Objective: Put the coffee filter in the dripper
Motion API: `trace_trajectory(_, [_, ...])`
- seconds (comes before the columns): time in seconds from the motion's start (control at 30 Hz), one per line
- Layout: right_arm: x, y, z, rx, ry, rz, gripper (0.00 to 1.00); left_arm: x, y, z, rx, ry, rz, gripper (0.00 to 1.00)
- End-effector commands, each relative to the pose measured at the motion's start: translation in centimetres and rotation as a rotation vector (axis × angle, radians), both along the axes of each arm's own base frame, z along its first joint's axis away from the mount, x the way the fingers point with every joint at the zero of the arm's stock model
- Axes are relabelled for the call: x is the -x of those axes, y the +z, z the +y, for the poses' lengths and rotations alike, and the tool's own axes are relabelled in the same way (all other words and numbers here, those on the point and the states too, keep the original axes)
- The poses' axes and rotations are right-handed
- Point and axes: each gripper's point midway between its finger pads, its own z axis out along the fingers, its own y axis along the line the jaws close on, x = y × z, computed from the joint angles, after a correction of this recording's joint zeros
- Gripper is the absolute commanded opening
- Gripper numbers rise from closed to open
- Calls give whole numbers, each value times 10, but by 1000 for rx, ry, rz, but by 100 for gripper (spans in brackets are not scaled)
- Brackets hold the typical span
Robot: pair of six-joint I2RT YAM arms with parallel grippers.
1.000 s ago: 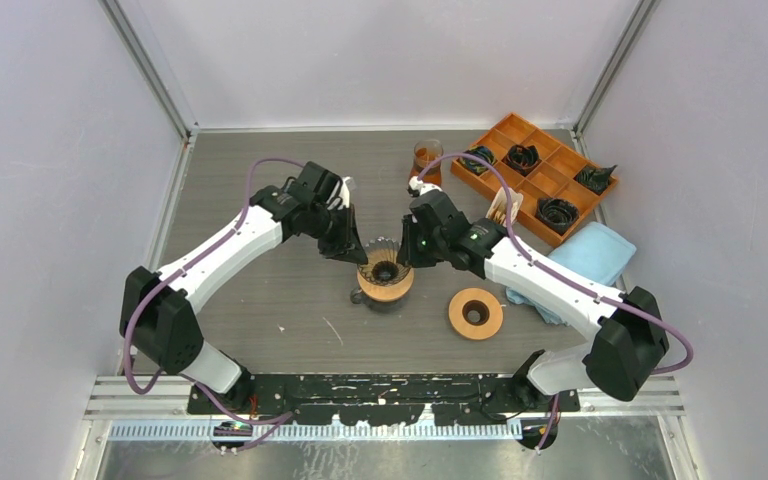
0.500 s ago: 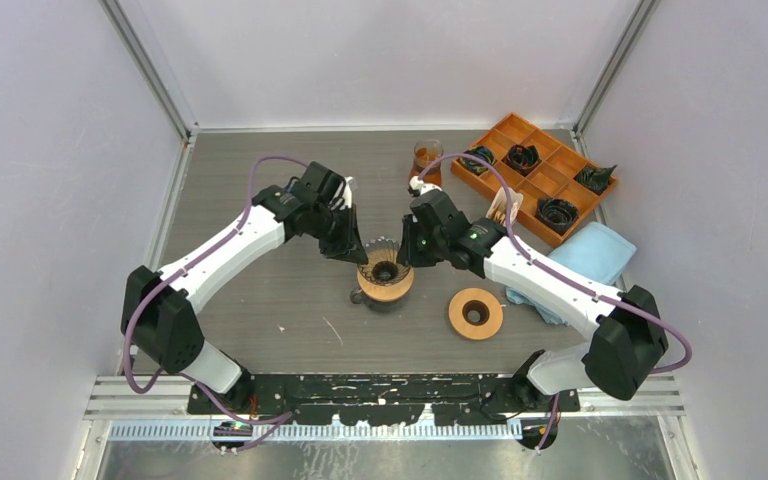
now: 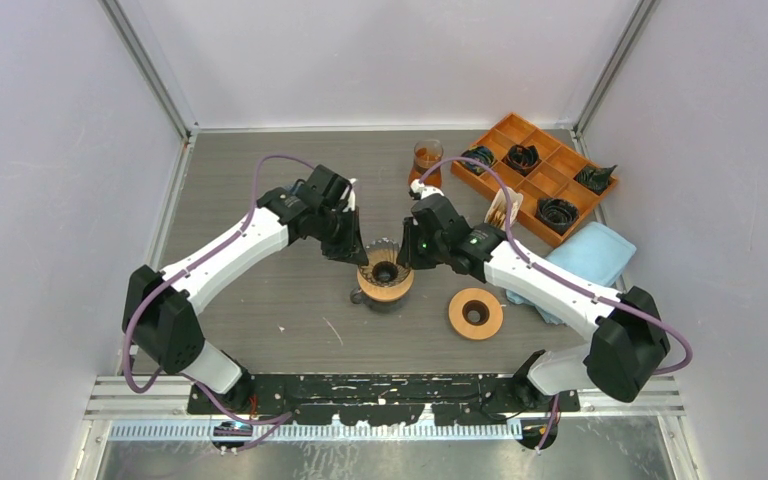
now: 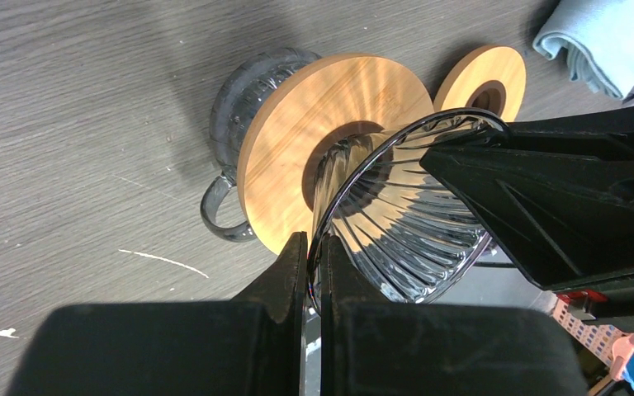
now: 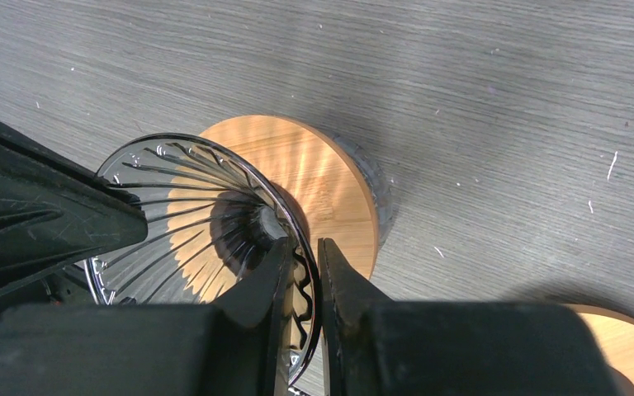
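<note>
The dripper [image 3: 384, 268] is a ribbed glass cone [image 4: 404, 223] in a round wooden collar [image 4: 297, 140], sitting on a dark glass server [image 4: 243, 99] mid-table. My left gripper [image 3: 353, 243] is shut on the cone's left rim [image 4: 314, 243]. My right gripper [image 3: 403, 252] is shut on the opposite rim [image 5: 307, 247], one finger inside the cone and one outside. The cone [image 5: 190, 214] holds nothing. A pale fan-shaped stack that looks like coffee filters [image 3: 503, 208] stands beside the orange tray, away from both grippers.
A second wooden ring [image 3: 475, 312] lies right of the dripper. At the back right stands an orange compartment tray [image 3: 538, 176] with dark items, with a blue cloth [image 3: 585, 258] in front of it. A glass of brown liquid [image 3: 427, 158] stands behind the right gripper.
The left wrist has shifted slightly to the right. The right arm has stayed still, and both grips have held.
</note>
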Motion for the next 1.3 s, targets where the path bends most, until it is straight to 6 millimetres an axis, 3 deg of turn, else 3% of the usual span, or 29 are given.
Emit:
trace_trajectory(0.0, [30,-78,-30,237,25,165,1,18,-26,-12,-46,-74,44,0])
trace_trajectory(0.2, [29,-80,-29,248,35,168,1,22,-37,-8,-82,-77,64,0])
trace_trajectory(0.3, [25,-67,-24,226,38,148,2,18,-30,-7,-82,-66,38,0])
trace_trajectory(0.47, [13,-35,-15,192,50,88,16,8,-16,-7,-82,-39,-10,0])
trace_trajectory(0.9, [-11,30,-12,97,24,-34,41,-7,18,-6,-67,13,-96,27])
trace_trajectory(1.07, [-18,57,-10,70,33,-91,49,-10,28,-2,-64,34,-123,44])
trace_trajectory(1.27, [-24,79,-25,69,6,-143,56,-11,44,10,-68,78,-175,59])
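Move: Both hands already hold the rim of the glass dripper, whose middle is about 4 cm right, 1 cm back and 4 cm below the left hand, and 4 cm left, 1 cm back and 2 cm below the right. The wooden collar it stands in, atop the carafe, lies about 1 cm farther back and 3 cm lower than that. From the right hand, the spare collar is roughly 14 cm right, 6 back, on the table; the filter box about 19 right, 12 ahead. Press the dripper down into the collar's hole with both hands, barely half a centimetre, and hold there briefly. Then open both grippers to about half, letting go of the rim; ease the left up about 1 cm, and lift the right about 4 cm, drawing it slightly right and forward away from the dripper. ##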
